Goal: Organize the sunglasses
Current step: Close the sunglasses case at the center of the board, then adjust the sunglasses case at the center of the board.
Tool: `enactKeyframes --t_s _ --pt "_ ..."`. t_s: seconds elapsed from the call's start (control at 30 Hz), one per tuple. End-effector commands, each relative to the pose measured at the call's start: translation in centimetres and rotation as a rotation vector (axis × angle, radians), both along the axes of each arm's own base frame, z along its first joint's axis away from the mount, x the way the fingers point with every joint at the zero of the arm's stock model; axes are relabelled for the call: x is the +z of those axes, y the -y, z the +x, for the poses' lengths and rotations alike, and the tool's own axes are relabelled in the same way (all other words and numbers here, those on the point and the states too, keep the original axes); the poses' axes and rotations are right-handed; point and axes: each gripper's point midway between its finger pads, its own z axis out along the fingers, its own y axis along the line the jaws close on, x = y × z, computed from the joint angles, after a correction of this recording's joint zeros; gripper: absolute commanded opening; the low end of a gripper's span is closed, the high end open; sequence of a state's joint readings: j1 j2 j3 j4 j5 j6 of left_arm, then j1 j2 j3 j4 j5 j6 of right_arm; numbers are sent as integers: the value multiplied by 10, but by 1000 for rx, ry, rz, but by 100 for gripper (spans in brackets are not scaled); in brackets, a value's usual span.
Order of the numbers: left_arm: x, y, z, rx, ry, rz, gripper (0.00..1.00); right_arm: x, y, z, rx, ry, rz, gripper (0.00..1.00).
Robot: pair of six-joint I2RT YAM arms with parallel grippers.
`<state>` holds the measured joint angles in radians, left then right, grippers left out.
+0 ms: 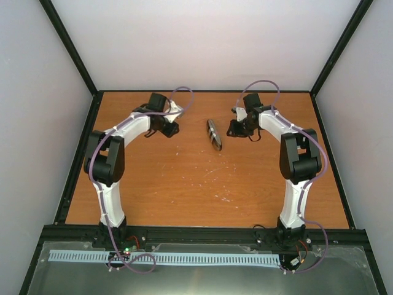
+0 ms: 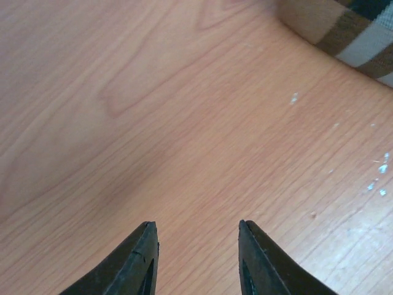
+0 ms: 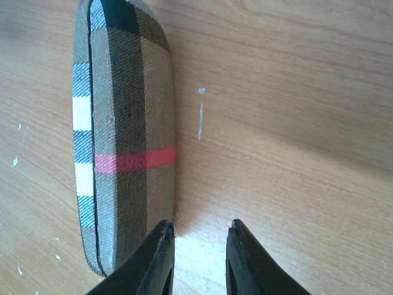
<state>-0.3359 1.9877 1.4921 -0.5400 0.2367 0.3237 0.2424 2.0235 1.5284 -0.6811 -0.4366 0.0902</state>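
The sunglasses are out of view. A closed tan plaid case with a red stripe [image 1: 214, 134] lies on the wooden table [image 1: 202, 184] between the two arms. My left gripper [image 1: 170, 129] stands to its left, jaws open over bare wood [image 2: 196, 224], and only a corner of the case [image 2: 344, 27] shows at the top right of that view. Just right of the case is my right gripper [image 1: 236, 129]. Its jaws are a little open with nothing between them [image 3: 199, 224], and the left finger is right beside the edge of the case [image 3: 123, 135].
Black frame rails [image 1: 78, 153] run along the table's left, right and near edges, with white walls behind. Small white scuffs [image 3: 200, 117] mark the wood near the case.
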Motion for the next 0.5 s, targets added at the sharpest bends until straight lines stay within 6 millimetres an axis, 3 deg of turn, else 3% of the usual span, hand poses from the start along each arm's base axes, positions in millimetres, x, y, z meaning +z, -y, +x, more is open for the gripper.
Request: enactKeyframes --t_s 0.0,0.23,0.47 --pt "26 -25 7 62 22 -78 38 4 -2 11 -37 17 14 25" --pt "21 -54 12 131 -14 -121 38 2 -28 29 -21 8 38 21" --pt "19 -57 14 121 0 -127 37 -9 -68 15 66 -22 8 20"
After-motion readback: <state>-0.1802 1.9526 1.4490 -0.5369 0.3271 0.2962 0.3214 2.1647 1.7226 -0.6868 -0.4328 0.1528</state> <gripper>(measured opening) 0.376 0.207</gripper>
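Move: The sunglasses case lies alone in the middle of the bare board, its long side running mostly forward. Its middle is about 6 cm to the right hand's left, some 2 cm farther out and roughly 4 cm below the finger pads. From the left hand, already on its way out from the case, it lies about 15 cm to the right, some 2 cm ahead and 5 cm lower. The right hand stays level and closes in on the sunglasses case, first easing forward about 3 cm and then sweeping left some 5 cm, until its slightly parted fingertips are against the case's right side near the red stripe, nudging it left. Meanwhile the left hand, its fingers still partly open and holding nothing, draws another 6 cm left away from the case with a slight counter-clockwise turn and slows to a stop. ##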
